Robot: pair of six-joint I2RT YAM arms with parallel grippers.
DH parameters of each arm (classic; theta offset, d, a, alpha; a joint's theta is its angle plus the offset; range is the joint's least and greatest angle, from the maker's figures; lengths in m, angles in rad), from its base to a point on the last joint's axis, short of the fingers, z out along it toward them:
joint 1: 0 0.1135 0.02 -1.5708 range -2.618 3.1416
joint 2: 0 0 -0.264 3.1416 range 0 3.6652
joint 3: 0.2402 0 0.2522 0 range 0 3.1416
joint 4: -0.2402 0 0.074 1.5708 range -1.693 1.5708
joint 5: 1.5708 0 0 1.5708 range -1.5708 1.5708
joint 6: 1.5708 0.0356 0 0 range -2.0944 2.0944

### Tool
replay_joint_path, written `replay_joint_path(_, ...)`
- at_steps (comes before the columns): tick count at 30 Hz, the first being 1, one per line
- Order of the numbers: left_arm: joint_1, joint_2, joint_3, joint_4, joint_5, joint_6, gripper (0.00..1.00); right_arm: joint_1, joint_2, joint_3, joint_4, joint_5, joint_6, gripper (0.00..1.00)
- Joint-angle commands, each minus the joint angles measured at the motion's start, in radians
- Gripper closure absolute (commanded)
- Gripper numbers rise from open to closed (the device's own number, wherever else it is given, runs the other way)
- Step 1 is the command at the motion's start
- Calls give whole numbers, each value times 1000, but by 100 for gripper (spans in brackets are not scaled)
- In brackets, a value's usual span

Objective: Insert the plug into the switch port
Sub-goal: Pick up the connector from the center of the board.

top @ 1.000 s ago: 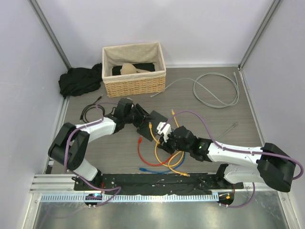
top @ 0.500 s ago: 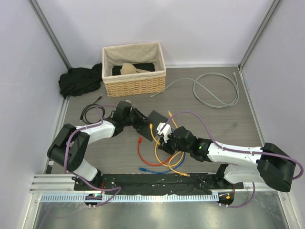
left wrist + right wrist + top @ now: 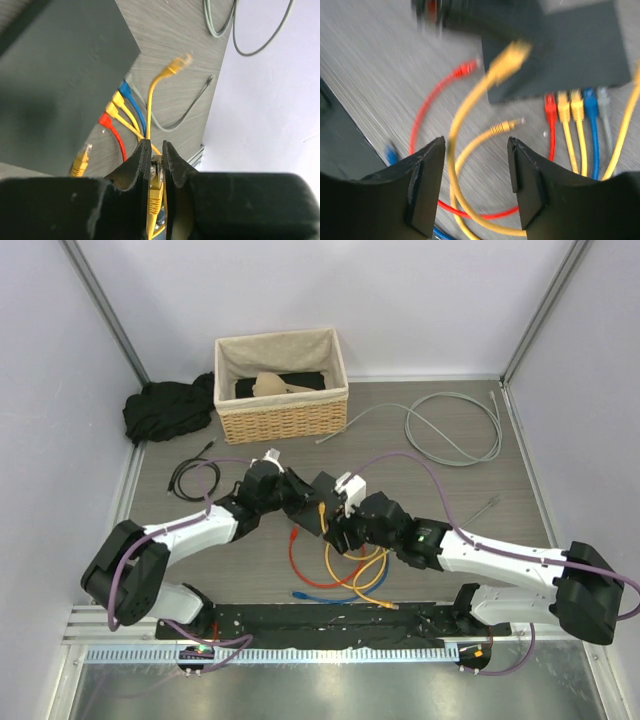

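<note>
The switch [image 3: 325, 485] is a flat dark-grey box [image 3: 60, 75] in the middle of the table. Red, yellow, blue and grey cables [image 3: 570, 107] are plugged into its edge. My left gripper [image 3: 304, 500] reaches over it and is shut on a yellow plug [image 3: 156, 182], pinched between the fingers [image 3: 175, 160]. In the right wrist view a yellow plug [image 3: 511, 56] hangs over the switch [image 3: 580, 50] just below the blurred left gripper [image 3: 470, 17]. My right gripper [image 3: 338, 532] stands open [image 3: 475, 145] over the yellow cable loops, holding nothing.
A wicker basket [image 3: 282, 385] stands at the back, with a black cloth [image 3: 165, 408] to its left. A grey cable coil [image 3: 455, 425] lies back right and a black cable [image 3: 195, 475] at left. Loose red [image 3: 467, 66], yellow [image 3: 507, 126] and blue [image 3: 300, 593] plugs lie in front.
My left gripper has closed on the yellow plug and risen slightly over the switch. My right gripper has opened, letting go of the yellow cable, and moved slightly up.
</note>
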Motion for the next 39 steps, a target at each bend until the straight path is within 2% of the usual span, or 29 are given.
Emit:
replay_joint_path(1, -73, -56, -22, 34, -141, 35, 97, 2, -40, 123, -29, 146, 234, 38)
replay_joint_path(2, -85, -59, -22, 31, -160, 35, 97, 2, -39, 129, -31, 170, 302, 38)
replay_joint_path(5, -128, -69, -19, 16, -221, 29, 97, 4, -19, 164, -60, 239, 364, 39)
replay_joint_path(12, -182, -88, 1, -13, -316, 19, 96, 2, 40, 181, -101, 256, 476, 47)
replay_joint_path(30, -208, -105, 2, -37, -372, 6, 96, 2, 101, 131, -25, 189, 487, 60)
replay_joint_path(37, -212, -105, 5, -35, -369, 6, 96, 2, 115, 130, -3, 200, 469, 71)
replay_joint_path(38, -212, -105, 7, -35, -369, 7, 96, 2, 115, 130, 0, 200, 460, 73)
replay_joint_path(39, -215, -102, 8, -37, -367, 9, 96, 2, 115, 129, 2, 204, 452, 80)
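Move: The yellow plug is already held in the left fingertips; for the right hand, open and empty, it lies about 5 cm ahead, 3 cm to the left and roughly level. Counted from the right hand, the black switch's middle is some 8 cm ahead, 3 cm left and 7 cm down; on the table about 8 cm down, a loose yellow plug lies 3 cm ahead and 1 cm left, and a loose red plug 3 cm ahead and 9 cm left. The right hand arcs forward and up by about 6 cm, then sinks most of that again to end only some 3 cm farther forward and a little left, its wrist turning about 25 degrees clockwise and tipping down as the fingers narrow from wide to about a quarter open around the boot end of the yellow plug. The left hand keeps its pinch on the plug's clear end, first draws it back and to the right about 2.5 cm to meet those fingers, then holds it there with a slight upward tilt. ##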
